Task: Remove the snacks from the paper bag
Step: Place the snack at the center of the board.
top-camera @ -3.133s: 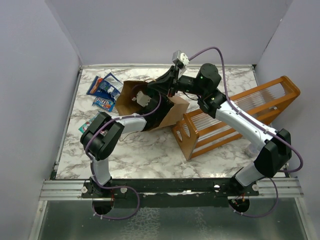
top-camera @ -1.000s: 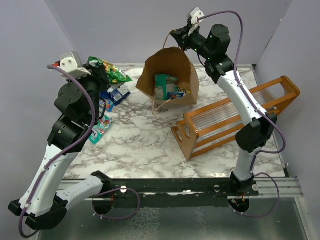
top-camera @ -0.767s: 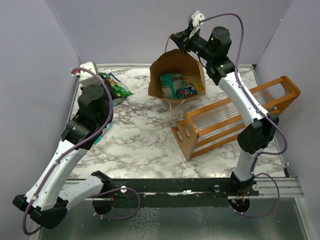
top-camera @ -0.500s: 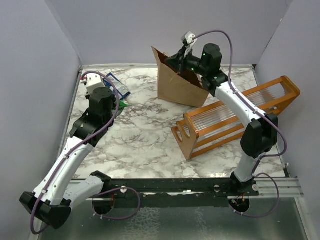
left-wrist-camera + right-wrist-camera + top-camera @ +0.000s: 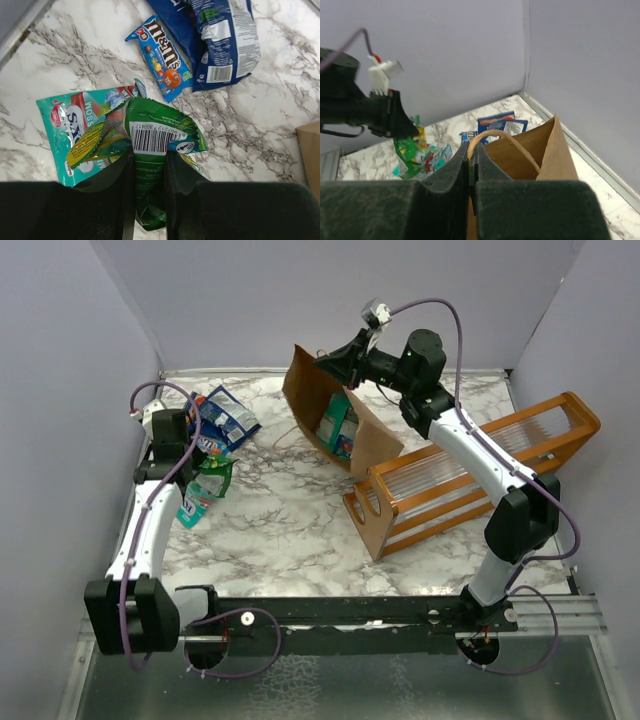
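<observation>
The brown paper bag (image 5: pixel 372 440) hangs tilted at the back centre, its mouth turned toward the left. A teal snack packet (image 5: pixel 337 428) shows inside it. My right gripper (image 5: pixel 335 359) is shut on the bag's loop handle (image 5: pixel 512 141), pinched at the fingertips of the right gripper (image 5: pixel 470 151). At the left, my left gripper (image 5: pixel 205 472) is shut on a green snack packet (image 5: pixel 159 133), low over the marble. Under that packet lies a teal packet (image 5: pixel 64 120). A small blue candy packet (image 5: pixel 165 57) and a larger blue packet (image 5: pixel 227 37) lie just beyond.
An orange wooden rack (image 5: pixel 470 475) with clear slats stands right of the bag, almost touching it. Grey walls close in the table at the left, back and right. The bag's corner (image 5: pixel 311 150) shows at the right edge of the left wrist view.
My left arm has swung down and left, bringing the green packet low beside the other packets. My right gripper has tilted the bag, so its mouth and contents show again.
</observation>
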`<state>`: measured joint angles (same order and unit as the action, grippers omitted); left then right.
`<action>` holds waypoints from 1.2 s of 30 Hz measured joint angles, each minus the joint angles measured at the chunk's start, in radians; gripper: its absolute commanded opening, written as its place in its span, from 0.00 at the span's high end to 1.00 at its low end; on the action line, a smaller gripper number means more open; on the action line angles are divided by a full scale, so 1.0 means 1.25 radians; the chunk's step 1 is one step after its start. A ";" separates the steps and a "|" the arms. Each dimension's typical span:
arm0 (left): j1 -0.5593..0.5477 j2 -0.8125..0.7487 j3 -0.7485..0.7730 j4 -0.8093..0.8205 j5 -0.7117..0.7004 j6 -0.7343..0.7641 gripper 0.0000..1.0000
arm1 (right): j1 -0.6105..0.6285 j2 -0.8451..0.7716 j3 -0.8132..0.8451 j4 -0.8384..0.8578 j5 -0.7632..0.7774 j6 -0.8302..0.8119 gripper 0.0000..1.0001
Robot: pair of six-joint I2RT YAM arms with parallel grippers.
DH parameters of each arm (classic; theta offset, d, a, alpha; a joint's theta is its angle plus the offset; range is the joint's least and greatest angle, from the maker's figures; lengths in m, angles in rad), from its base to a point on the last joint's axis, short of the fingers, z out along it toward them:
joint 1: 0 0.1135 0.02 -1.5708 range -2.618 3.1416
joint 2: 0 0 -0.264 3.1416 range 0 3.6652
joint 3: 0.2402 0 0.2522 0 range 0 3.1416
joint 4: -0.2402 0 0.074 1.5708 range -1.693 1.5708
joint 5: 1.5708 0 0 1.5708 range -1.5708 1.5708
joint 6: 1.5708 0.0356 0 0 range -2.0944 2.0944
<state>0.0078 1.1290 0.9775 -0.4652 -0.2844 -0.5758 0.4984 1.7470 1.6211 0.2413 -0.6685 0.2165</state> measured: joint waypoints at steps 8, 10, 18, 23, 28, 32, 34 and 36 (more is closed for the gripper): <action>0.108 0.182 0.006 0.131 0.218 -0.017 1.00 | 0.000 0.008 0.079 0.017 -0.027 0.040 0.98; 0.110 0.213 0.012 0.181 0.257 -0.018 0.98 | 0.001 0.009 0.079 0.017 -0.037 0.042 0.98; 0.166 0.335 0.066 0.304 0.355 -0.023 0.53 | 0.004 0.028 0.076 0.013 -0.092 0.020 0.98; 0.192 0.369 0.066 0.292 0.357 -0.014 0.01 | 0.004 0.028 0.077 -0.008 -0.081 -0.026 0.98; 0.193 0.335 0.062 0.283 0.368 -0.007 0.01 | 0.003 0.040 0.126 -0.073 -0.016 -0.073 0.98; 0.193 0.259 0.048 0.268 0.387 -0.008 0.01 | -0.013 0.091 0.248 -0.130 0.019 -0.110 0.98; 0.193 0.208 0.035 0.265 0.403 -0.011 0.01 | -0.034 0.117 0.299 -0.148 0.026 -0.126 0.98; 0.192 0.159 0.015 0.266 0.423 -0.014 0.01 | -0.063 0.149 0.356 -0.162 0.025 -0.140 0.98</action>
<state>0.2481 1.3277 0.9966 -0.1322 0.2440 -0.5938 0.4191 1.9335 2.0659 0.0391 -0.6369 0.0418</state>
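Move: Some 9 cm ahead of the left hand, level with it sideways and about 18 cm below, is the landing spot for the green snack it holds. The M&M's pack lies about 12 cm ahead and 3 cm left, the blue crisps some 20 cm straight ahead, the teal sweets 4 cm back and 5 cm left. From the right hand, the landing spot is about 28 cm left and 2 cm ahead; the paper bag's middle is 5 cm right and 4 cm ahead. Carrying the green snack forward about 10 cm while sinking some 7 cm, the left hand rolls its left side down, opens wide over the M&M's side of the pile and lets go, then lifts and draws back. The right hand keeps the paper bag's handle pinched, rises a little and settles, then pulls forward and up. ##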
